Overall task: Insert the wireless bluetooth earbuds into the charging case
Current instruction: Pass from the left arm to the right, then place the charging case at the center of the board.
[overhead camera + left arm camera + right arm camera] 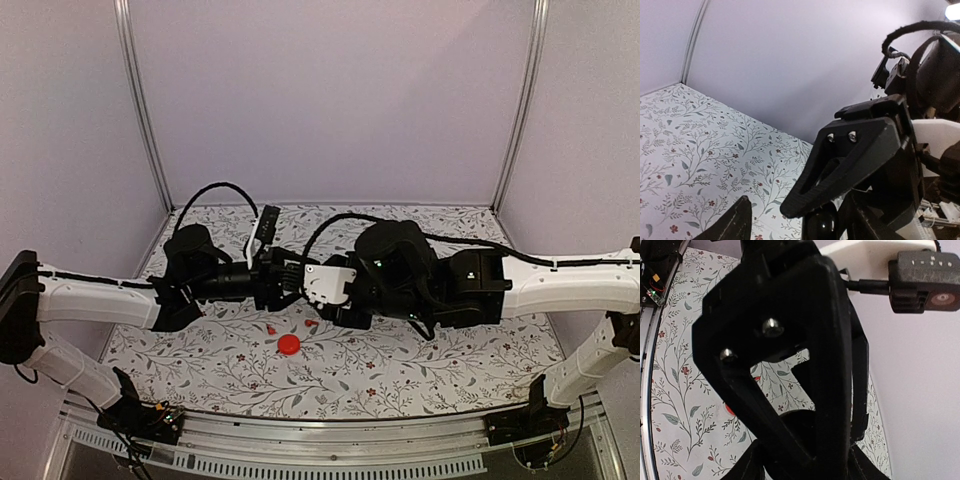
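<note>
My two grippers meet in mid-air above the middle of the table. The right gripper (312, 292) (805, 455) is shut on a dark round charging case (802, 427), which also shows as a glossy black shape (820, 225) in the left wrist view. The left gripper (282, 280) (790, 220) stands open right at the case, with table showing between its near finger (735, 222) and the case. I cannot tell if anything sits in the case. Two small red earbuds (270, 328) (311, 322) lie on the table below. No black earbud is visible.
A red round case (289, 344) lies on the floral tablecloth (420, 370) just in front of the grippers. Pale walls (330, 100) with metal corner posts enclose the back and sides. A metal rail (330, 440) with both arm bases runs along the near edge.
</note>
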`<state>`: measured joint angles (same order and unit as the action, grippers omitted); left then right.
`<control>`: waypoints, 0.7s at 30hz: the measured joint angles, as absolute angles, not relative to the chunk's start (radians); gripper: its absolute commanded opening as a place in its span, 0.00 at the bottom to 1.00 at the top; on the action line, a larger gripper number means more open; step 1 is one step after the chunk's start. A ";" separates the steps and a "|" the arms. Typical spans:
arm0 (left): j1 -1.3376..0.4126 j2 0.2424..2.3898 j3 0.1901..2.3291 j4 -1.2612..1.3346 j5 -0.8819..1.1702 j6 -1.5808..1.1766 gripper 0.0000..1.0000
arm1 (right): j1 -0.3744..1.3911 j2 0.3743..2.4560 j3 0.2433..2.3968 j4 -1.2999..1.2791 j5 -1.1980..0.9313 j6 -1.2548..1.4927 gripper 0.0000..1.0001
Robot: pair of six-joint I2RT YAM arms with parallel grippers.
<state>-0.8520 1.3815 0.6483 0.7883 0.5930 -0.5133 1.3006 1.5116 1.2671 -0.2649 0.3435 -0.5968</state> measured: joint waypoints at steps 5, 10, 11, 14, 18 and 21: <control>-0.831 1.333 0.637 0.776 0.558 -0.504 1.00 | 1.213 1.472 1.195 -0.261 0.276 -0.533 0.36; -0.781 1.266 0.624 0.712 0.476 -0.506 1.00 | 1.016 1.413 1.095 -0.250 0.176 -0.424 0.37; -0.763 1.248 0.624 0.694 0.456 -0.506 1.00 | 0.971 1.409 1.077 -0.247 0.154 -0.397 0.37; -0.730 1.222 0.624 0.636 0.397 -0.510 1.00 | 0.873 1.411 1.036 -0.229 0.100 -0.327 0.38; -0.704 1.201 0.624 0.567 0.337 -0.509 1.00 | 0.770 1.465 1.013 -0.201 0.003 -0.242 0.38; -0.698 1.193 0.624 0.518 0.299 -0.506 1.00 | 0.702 1.546 1.013 -0.174 -0.059 -0.181 0.38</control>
<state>-0.6979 1.1934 0.6239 0.5179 0.2989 -0.5064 0.7021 1.5455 1.0134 -0.1741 -0.0589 -0.1814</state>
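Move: The black charging case is already in the right hand's grip, right at its finger pads. It also still sits between the left hand's parting fingertips, some 2 cm to the right of that hand's point and about level. On the table some 25 cm below the right hand lie the red case, about 5 cm ahead and 9 cm left, and two red earbuds: one about 13 cm ahead and 3 cm left, the other 11 cm ahead and 14 cm left. The black charging case, still pinched in the right fingers, is carried out of the handover: about 15 cm forward and nearly as far right, sinking some 12 cm, while the wrist tips down and turns clockwise, each roughly 30 degrees. The left fingers go on opening to full width around it, and that empty hand backs off left and forward by about 10 cm, turning counter-clockwise. ##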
